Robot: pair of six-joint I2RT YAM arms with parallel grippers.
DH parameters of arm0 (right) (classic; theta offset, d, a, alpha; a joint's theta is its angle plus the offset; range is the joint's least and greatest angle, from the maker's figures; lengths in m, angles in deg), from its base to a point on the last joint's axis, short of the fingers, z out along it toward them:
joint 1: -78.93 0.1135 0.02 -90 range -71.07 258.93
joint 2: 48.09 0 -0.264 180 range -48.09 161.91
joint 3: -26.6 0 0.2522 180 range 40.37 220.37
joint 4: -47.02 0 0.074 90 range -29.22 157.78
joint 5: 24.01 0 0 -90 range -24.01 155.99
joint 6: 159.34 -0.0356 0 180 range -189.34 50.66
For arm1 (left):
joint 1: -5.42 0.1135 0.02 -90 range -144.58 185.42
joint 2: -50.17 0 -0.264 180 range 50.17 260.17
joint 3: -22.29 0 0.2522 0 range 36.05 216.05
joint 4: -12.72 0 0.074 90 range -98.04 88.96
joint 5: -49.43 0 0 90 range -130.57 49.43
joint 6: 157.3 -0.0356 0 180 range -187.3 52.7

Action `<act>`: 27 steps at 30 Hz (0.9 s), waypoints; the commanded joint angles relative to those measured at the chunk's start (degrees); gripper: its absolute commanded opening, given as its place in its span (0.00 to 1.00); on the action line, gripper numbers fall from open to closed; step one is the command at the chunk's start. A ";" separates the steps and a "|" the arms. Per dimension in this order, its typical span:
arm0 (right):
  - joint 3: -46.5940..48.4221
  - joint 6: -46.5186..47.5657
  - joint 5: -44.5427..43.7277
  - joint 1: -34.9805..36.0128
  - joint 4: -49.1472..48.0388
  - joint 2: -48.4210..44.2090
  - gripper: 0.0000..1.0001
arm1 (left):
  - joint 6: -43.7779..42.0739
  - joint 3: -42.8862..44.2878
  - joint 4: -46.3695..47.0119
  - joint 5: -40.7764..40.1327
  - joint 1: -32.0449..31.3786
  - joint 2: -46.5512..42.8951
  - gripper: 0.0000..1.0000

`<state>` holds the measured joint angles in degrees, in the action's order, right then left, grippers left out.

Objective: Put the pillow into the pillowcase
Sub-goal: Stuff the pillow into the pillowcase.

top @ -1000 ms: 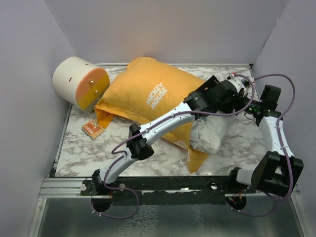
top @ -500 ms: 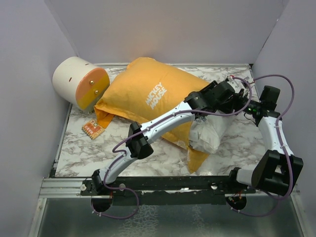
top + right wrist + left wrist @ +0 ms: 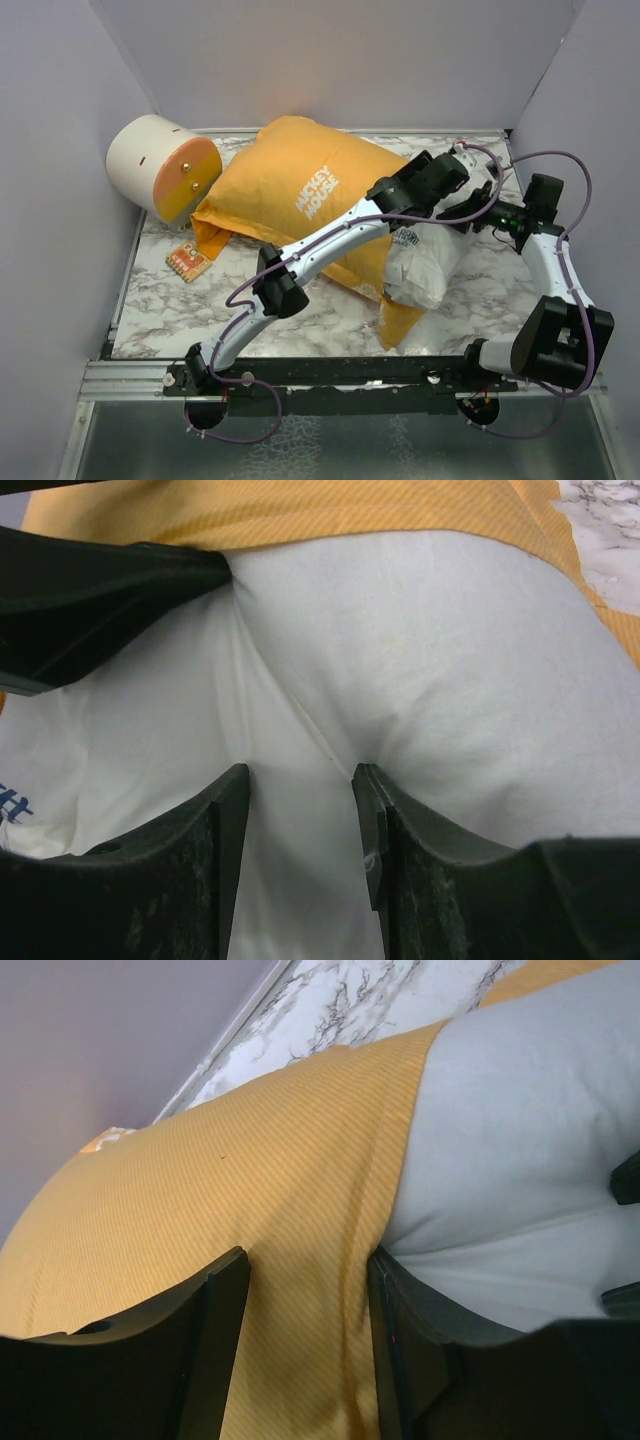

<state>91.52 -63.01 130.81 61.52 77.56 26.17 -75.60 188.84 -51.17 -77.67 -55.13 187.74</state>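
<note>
The orange-yellow pillowcase (image 3: 290, 190) with white "MICKEY MOUSE" lettering lies plump across the back of the table. The white pillow (image 3: 425, 265) sticks out of its right end. My left gripper (image 3: 452, 178) is at that opening. In the left wrist view its jaws (image 3: 308, 1290) stand apart, pressed onto the pillowcase (image 3: 250, 1160) at its hem, with the pillow (image 3: 520, 1160) just to the right. My right gripper (image 3: 470, 218) comes from the right. In the right wrist view it (image 3: 300, 800) is closing on a fold of the pillow (image 3: 400, 660) below the pillowcase edge (image 3: 350, 510).
A cream-and-orange cylinder (image 3: 160, 165) lies at the back left against the wall. A small orange patterned tile (image 3: 187, 261) rests on the marble table (image 3: 200, 310). Grey walls close in three sides. A metal rail (image 3: 300, 375) runs along the front.
My left wrist has moved slightly toward the back, along the pillowcase opening. The right gripper has stayed almost in place on the pillow. The pillow and pillowcase have barely shifted.
</note>
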 commanded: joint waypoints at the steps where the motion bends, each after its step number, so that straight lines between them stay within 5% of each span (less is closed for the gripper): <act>1: -1.08 1.59 -5.18 1.77 0.18 1.95 0.45 | 0.76 1.70 0.16 1.11 3.23 -2.94 0.48; 9: -1.09 3.56 -8.86 5.72 1.08 4.23 0.26 | 4.79 -0.76 1.68 12.46 4.73 -5.56 0.54; 18: -1.00 4.53 -8.65 8.30 1.57 5.50 0.23 | 1.64 -1.44 2.55 9.07 4.57 -5.45 0.52; 23: -0.86 4.66 -8.66 8.69 1.72 5.81 0.23 | 0.35 -1.27 2.74 8.58 4.18 -5.26 0.28; 25: -0.81 4.60 -8.27 8.71 1.74 5.81 0.23 | -0.08 -1.19 3.15 10.50 3.98 -5.45 0.04; 27: -0.97 4.28 -5.96 8.71 1.23 5.44 0.23 | 0.12 -1.09 3.49 13.90 3.79 -5.83 0.00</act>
<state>91.50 -59.56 124.21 69.19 77.01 30.52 -74.29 187.36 -50.40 -66.50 -51.37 185.06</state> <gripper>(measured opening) 0.231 0.036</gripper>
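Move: The pillowcase's hem lies almost at my left hand's tips, about 1 cm to the right between its open fingers. The ridge of bare white pillow that my right hand goes for is roughly 1 cm ahead, 2 cm to the left and 3 cm below it. From my right hand, the hem at my left fingers is about 4 cm ahead and 7 cm left, while the pillow's printed lettering is some 4 cm back, 11 cm left and 4 cm below. I push my right hand down and to the left into the bare pillow, about 4 cm in all and towards the hem, half closing its fingers to pinch the white ridge. My left hand eases forward and up by barely 1 cm, rolling its left side down a little, then shuts fully on the hem. ##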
